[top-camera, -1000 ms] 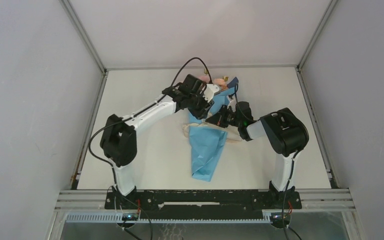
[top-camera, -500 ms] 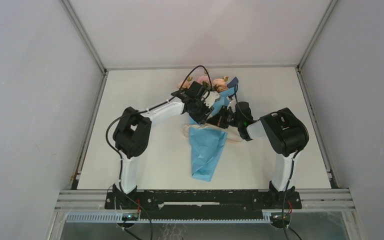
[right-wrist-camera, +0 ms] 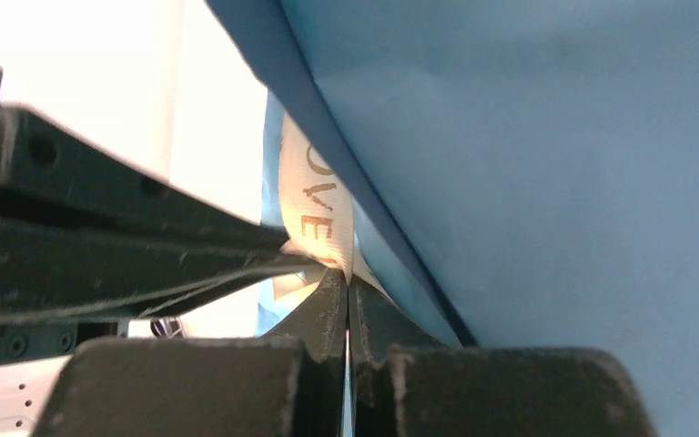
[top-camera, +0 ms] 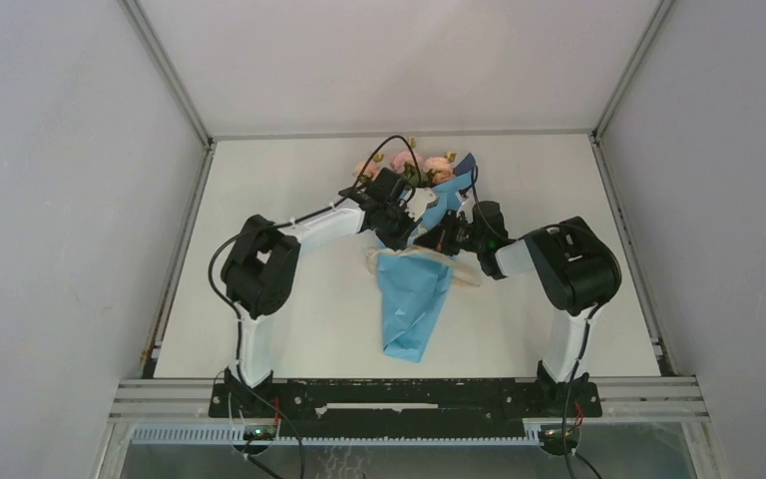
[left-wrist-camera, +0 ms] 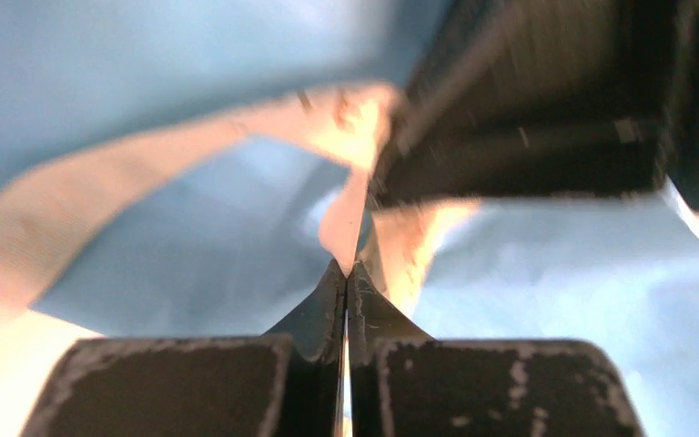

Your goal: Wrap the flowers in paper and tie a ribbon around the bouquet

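Note:
The bouquet [top-camera: 414, 299] lies in the middle of the table, a light blue paper cone with its narrow end toward the arms. Pink and cream flowers [top-camera: 409, 165] show at its far, wide end. The cream ribbon [top-camera: 379, 261] crosses the cone's middle. My left gripper [top-camera: 407, 236] meets my right gripper [top-camera: 429, 239] right above that crossing. In the left wrist view the left gripper [left-wrist-camera: 347, 266] is shut on a strand of ribbon [left-wrist-camera: 146, 196]. In the right wrist view the right gripper [right-wrist-camera: 347, 278] is shut on a printed ribbon [right-wrist-camera: 314, 214] piece beside the paper [right-wrist-camera: 546, 155].
White walls enclose the table [top-camera: 289, 319] on three sides, with metal frame posts at the far corners. A loose ribbon end [top-camera: 469, 279] trails right of the cone. Both arm bases stand on the black rail at the near edge.
The left arm came down over the cone's middle, uncovering the blooms, and its jaws closed on the ribbon. The right gripper stayed shut in place.

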You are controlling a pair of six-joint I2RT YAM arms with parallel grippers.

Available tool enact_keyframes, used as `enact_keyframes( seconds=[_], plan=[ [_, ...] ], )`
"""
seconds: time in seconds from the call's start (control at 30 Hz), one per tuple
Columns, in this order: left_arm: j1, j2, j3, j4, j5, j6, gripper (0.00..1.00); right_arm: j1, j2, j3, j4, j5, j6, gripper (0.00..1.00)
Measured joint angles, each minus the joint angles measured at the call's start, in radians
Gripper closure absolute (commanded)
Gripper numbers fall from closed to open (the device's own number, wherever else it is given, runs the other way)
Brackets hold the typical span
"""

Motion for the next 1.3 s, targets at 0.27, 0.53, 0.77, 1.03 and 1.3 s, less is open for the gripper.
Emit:
enact_keyframes(
  seconds=[0.27,0.53,0.77,1.03,1.3],
  plan=[
    [0.0,-0.242,-0.155,-0.042,0.116,0.019,1.0,-0.028,-0.024,0.001,-0.043,0.002,-0.019,0.99],
    [0.005,-0.369,-0.221,-0.069,0.172,0.051,1.0,-0.005,-0.024,0.01,-0.09,0.003,-0.059,0.99],
    [0.087,-0.448,-0.409,-0.019,0.141,0.021,0.87,0.026,-0.027,0.035,-0.177,0.01,-0.143,0.99],
    [0.164,-0.457,-0.513,-0.034,0.127,0.029,0.51,0.045,-0.034,0.047,-0.231,0.005,-0.204,0.99],
    [0.007,-0.508,-0.376,-0.134,0.146,0.254,0.29,0.047,-0.04,0.06,-0.267,0.002,-0.218,0.99]
  ],
)
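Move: My left hand is shut on the ribbon, with my right fingertips about 2 cm to its right and level with it. The place I take the ribbon to, beside the paper's left edge, lies some 8 cm back, 11 cm left and 4 cm below. The lower paper is about 12 cm back and straight in line, the flower heads 13 cm ahead and 1 cm left. My right hand pinches the ribbon at its own fingertips. With the ribbon pinched, I draw my left hand away from my right, back about 6 cm and up 8, then swing it some 10 cm left and down beside the paper, where my fingers open and let the ribbon go; then I lift and come partway back right. My right fingers keep their pinch on the ribbon, easing back 2 cm and a little down while dipping and turning counter-clockwise about 10 degrees. ##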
